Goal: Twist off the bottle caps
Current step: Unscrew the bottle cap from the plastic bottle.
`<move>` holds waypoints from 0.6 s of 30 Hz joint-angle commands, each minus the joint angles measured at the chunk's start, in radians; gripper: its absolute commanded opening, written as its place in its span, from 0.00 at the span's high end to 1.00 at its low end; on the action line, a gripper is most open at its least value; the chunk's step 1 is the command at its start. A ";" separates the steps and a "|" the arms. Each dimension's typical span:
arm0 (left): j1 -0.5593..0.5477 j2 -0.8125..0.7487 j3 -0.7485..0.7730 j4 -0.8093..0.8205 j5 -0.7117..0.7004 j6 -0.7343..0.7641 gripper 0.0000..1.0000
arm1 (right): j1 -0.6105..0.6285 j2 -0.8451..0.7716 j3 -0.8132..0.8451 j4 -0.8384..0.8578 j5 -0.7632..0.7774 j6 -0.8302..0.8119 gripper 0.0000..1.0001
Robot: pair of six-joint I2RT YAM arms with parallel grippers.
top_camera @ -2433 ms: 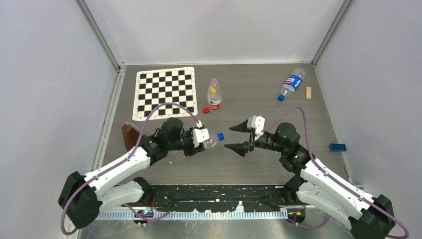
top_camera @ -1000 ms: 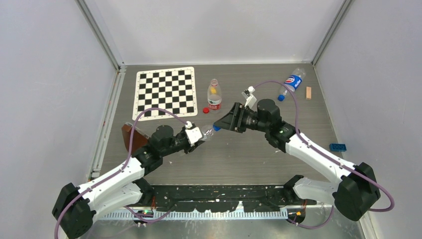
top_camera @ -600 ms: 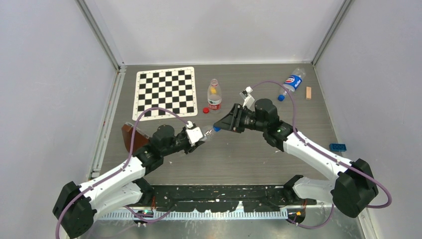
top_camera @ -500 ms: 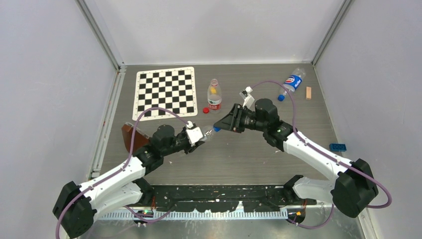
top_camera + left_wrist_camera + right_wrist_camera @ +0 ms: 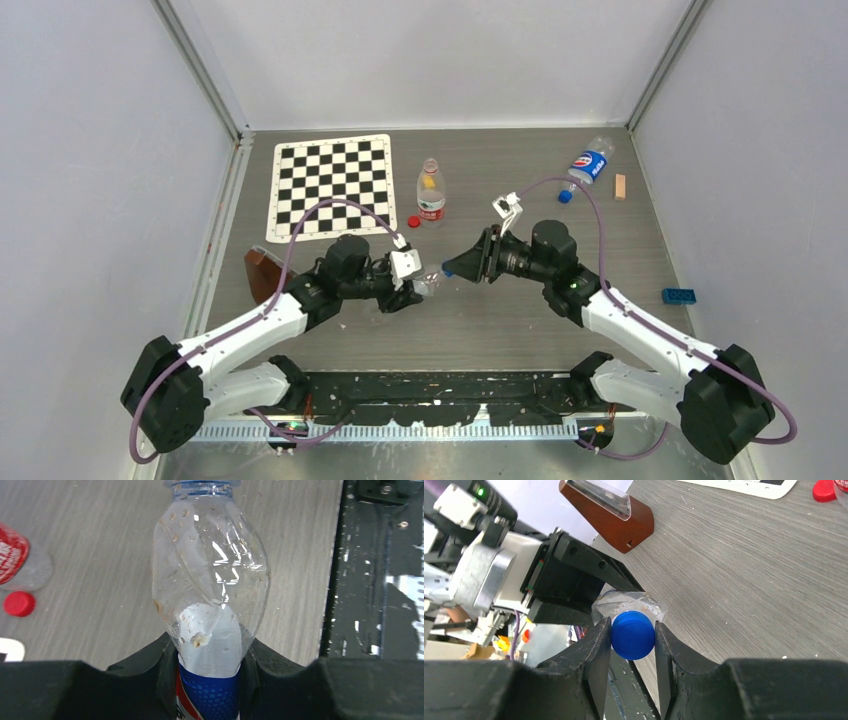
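Observation:
My left gripper [image 5: 413, 281] is shut on a clear bottle with a blue label [image 5: 210, 580], holding it by its body with the neck pointing right, above the table. My right gripper [image 5: 633, 631] is shut on this bottle's blue cap [image 5: 633, 634], one finger on each side; the cap [image 5: 447, 271] shows as a blue dot at its tips. A red-labelled bottle [image 5: 431, 190] stands uncapped at the back, its red cap [image 5: 413, 222] lying beside it. Another blue-labelled bottle [image 5: 588, 164] lies at the back right with its blue cap [image 5: 564, 196] on.
A checkerboard mat [image 5: 333, 185] covers the back left. A brown wedge [image 5: 262, 272] stands near the left arm. A small wooden block [image 5: 620, 186] and a blue brick [image 5: 678, 295] lie along the right edge.
My right gripper has closed on the blue cap. Both grippers and the bottle have shifted slightly right and toward the near edge, and the right wrist has rolled.

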 commanded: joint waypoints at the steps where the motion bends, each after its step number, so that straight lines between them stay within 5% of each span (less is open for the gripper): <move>1: 0.001 0.021 0.095 -0.016 0.202 -0.058 0.96 | 0.019 -0.057 -0.067 0.173 -0.094 -0.146 0.99; 18: 0.025 0.006 0.115 -0.037 0.487 -0.070 0.95 | 0.027 -0.165 -0.177 0.320 -0.264 -0.209 0.98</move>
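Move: The left hand already grips the plastic bottle round its label; the blue cap lies about 9 cm to its right, 4 cm ahead and 6 cm above. That cap is right at the right hand's finger pads, already pinched. From the right hand, the loose red cap lies some 22 cm ahead, 8 cm left and 20 cm below; the open standing bottle is about 24 cm ahead, 4 cm left, its middle 10 cm lower. Drawing back together towards the bases by about 5 cm and lifting slightly, both hands keep their grips, the left on the bottle, the right on the blue cap, and counter-rotate about the bottle's length. The right wrist rolls its forward side up while the left rolls its forward side down, turning the cap some 40 degrees counter-clockwise against the bottle, as seen from the cap end. ##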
